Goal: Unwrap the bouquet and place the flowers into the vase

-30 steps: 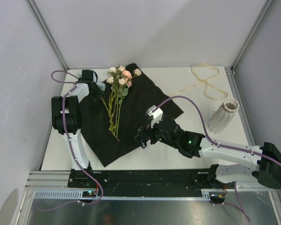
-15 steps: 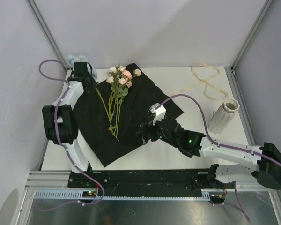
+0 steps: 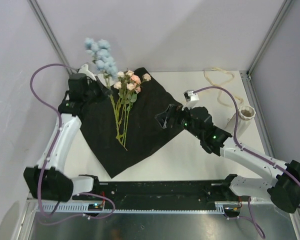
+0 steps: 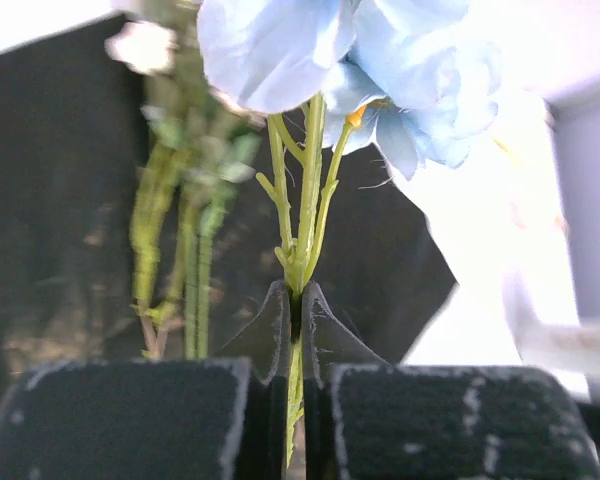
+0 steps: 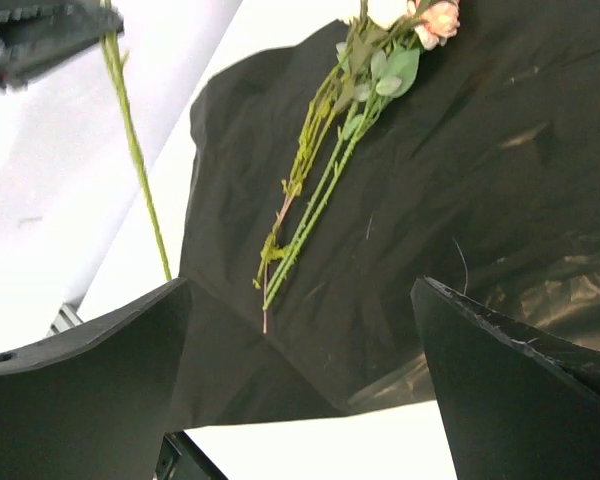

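The bouquet lies unwrapped: its black paper (image 3: 145, 125) is spread flat on the table. Peach-pink and cream flowers (image 3: 128, 84) rest on the paper, stems pointing toward me (image 5: 320, 190). My left gripper (image 3: 103, 88) (image 4: 292, 290) is shut on the green stem (image 4: 305, 200) of a pale blue flower (image 3: 101, 54) (image 4: 330, 50). That flower is held upright above the paper's far-left corner, its stem end (image 5: 140, 180) hanging free below. My right gripper (image 3: 165, 118) (image 5: 300, 300) hovers open over the paper's right side, with nothing in it. The cream ribbed vase (image 3: 240, 122) stands at the right.
A loose cream ribbon (image 3: 220, 87) lies on the white table behind the vase. Metal frame posts and grey walls close in the left, back and right sides. The arm bases and a rail run along the near edge.
My left gripper shut on the blue flower's stem and lifted it off the paper into the air. My right arm swung back and to the right, nearer the vase.
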You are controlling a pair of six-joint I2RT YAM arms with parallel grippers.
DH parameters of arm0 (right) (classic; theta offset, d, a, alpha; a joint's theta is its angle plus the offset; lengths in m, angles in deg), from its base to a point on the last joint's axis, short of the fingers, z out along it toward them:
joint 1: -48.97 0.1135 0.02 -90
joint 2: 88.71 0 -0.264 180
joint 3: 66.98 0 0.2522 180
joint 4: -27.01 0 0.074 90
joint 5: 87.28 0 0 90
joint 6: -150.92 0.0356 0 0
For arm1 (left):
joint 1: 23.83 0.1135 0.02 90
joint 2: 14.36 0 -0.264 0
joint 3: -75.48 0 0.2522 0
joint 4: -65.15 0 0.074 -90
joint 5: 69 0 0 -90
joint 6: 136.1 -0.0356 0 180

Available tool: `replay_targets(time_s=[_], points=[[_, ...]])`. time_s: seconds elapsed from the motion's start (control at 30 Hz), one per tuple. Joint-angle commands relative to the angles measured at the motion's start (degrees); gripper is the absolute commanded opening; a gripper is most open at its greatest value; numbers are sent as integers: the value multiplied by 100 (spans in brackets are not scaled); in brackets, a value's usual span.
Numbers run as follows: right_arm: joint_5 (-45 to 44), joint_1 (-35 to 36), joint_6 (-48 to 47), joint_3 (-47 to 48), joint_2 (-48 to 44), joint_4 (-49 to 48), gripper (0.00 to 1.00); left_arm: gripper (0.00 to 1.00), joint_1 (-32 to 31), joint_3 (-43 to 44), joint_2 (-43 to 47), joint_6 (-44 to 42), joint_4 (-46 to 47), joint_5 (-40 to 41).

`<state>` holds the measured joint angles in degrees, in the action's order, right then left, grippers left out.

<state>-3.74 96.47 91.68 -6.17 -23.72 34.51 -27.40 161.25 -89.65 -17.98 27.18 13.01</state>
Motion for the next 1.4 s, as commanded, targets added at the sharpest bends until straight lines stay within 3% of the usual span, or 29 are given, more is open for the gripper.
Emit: replay_targets(time_s=[0.0, 0.27, 0.67, 0.9, 1.13, 1.37], points=[[778, -367, 130, 561, 53, -235, 96, 0, -698, -416, 899, -385, 68, -1272], [1158, -44, 344, 736, 437, -1132, 91, 0, -1801, -984, 1697, -870, 14, -1785], [786, 495, 912, 779, 1598, -3547, 73, 0, -1962, -1341, 1869, -949, 31, -2320], [271, 606, 884, 1100, 1885, -3521, 62, 0, -2019, -1365, 1949, -971, 32, -2415], [80, 617, 777, 1159, 1875, -3368, 25, 0, -2041, -1358, 1961, -994, 37, -2480], [212, 429, 838, 1198, 1930, -3403, 10, 0, -2046, -1362, 2013, -1022, 30, -2563]])
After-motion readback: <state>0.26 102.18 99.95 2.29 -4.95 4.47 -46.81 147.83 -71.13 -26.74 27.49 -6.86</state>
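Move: The left hand already holds the blue flowers' stem; the right, open and empty, goes for that stem just above this grip, about 14 cm ahead, 26 cm left and 4 cm above it. The blue blooms top the stem, some 7 cm ahead of and 13 cm above the left grip. From the right hand the rose stems lie roughly 14 cm ahead, 20 left, 21 below. The right gripper lies some 14 cm back, 26 right and 2 below the left. The right fingers close from wide open around the blue flowers' stem, pinching it between the blooms and the left grip, after travelling about 11 cm left and 7 cm up with a roll of some 20 degrees that lifts the hand's left side. The left hand, still gripping, first swings the stem back and right roughly 20 cm, turning some 40 degrees clockwise, then holds it nearly still. ##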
